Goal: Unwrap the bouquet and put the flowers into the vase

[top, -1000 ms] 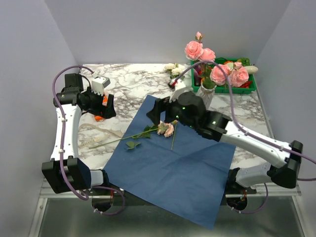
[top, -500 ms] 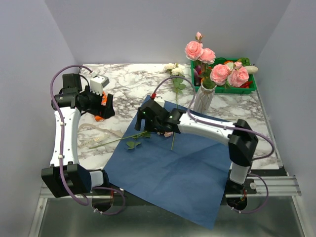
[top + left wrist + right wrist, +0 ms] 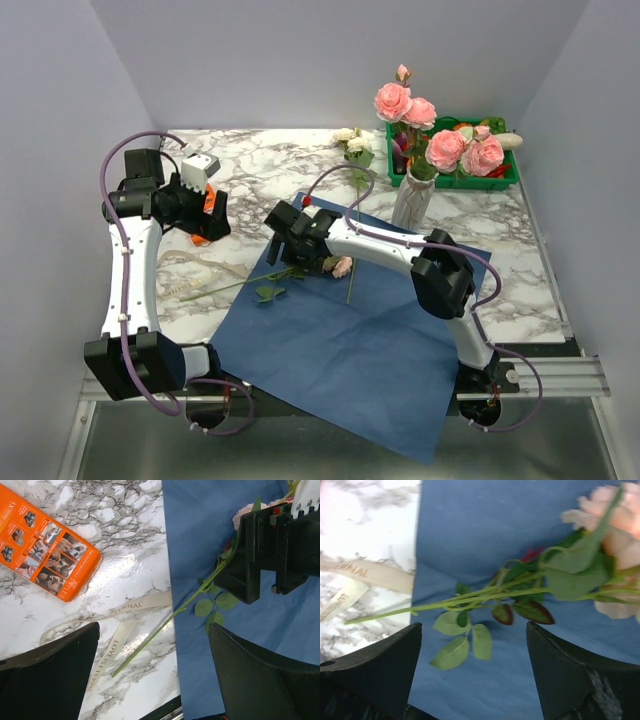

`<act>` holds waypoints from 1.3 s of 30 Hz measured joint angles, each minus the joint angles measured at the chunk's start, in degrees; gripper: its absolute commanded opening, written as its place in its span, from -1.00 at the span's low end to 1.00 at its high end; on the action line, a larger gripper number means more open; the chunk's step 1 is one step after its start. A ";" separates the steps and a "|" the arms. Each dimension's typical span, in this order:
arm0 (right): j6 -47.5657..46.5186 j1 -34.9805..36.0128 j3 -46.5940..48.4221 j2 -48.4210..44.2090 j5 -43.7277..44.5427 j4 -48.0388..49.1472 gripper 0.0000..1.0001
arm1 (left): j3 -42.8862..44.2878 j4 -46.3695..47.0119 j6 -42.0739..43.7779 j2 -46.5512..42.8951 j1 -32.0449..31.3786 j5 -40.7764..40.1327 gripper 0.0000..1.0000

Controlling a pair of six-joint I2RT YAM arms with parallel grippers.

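Observation:
The bouquet's blue paper [image 3: 350,330] lies spread flat, unwrapped. One pink rose [image 3: 343,266] lies on it, its stem [image 3: 230,286] reaching left onto the marble. My right gripper [image 3: 292,250] hovers open over that stem. In the right wrist view the stem [image 3: 470,599] and leaves lie just past the fingertips of that gripper [image 3: 475,665], with nothing between them. The vase [image 3: 412,200] stands at the back right holding several pink roses [image 3: 445,150]. A cream rose [image 3: 350,137] lies behind the paper. My left gripper [image 3: 215,215] stays open at the left, empty [image 3: 155,680].
An orange card pack [image 3: 47,555] and the beige ribbon [image 3: 135,607] lie on the marble table [image 3: 260,165] at the left. A green crate [image 3: 500,180] of vegetables sits behind the vase. The cream rose's stem [image 3: 351,285] lies on the paper.
My right arm has come down to over the lying rose's stem. The left arm has not moved.

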 measured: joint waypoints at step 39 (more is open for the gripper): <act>5.81 -2.69 8.20 9.99 6.67 -7.32 -0.91 | -1.03 -0.98 2.67 0.02 0.92 -0.15 0.97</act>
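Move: The blush roses' stems cross in front of the open right hand, their leafy part just below the heads about 4 cm ahead, 3 cm to its right and 5 cm below. The heads lie some 15 cm right and 6 cm ahead, the cut ends about 20 cm left and 3 cm back. The vase stands roughly 32 cm right and 14 cm ahead. From the left hand, that leafy part is about 12 cm right, nearly level fore and aft, and 20 cm below. The right fingers come down and shut on the leafy stems just under the rose heads, pinching them close above the cloth. On the way the hand sinks about 5 cm and drifts a little right, with a reach forward of some 4 cm midway, while the wrist turns about 10 degrees clockwise and the gap narrows to roughly half before it closes. ##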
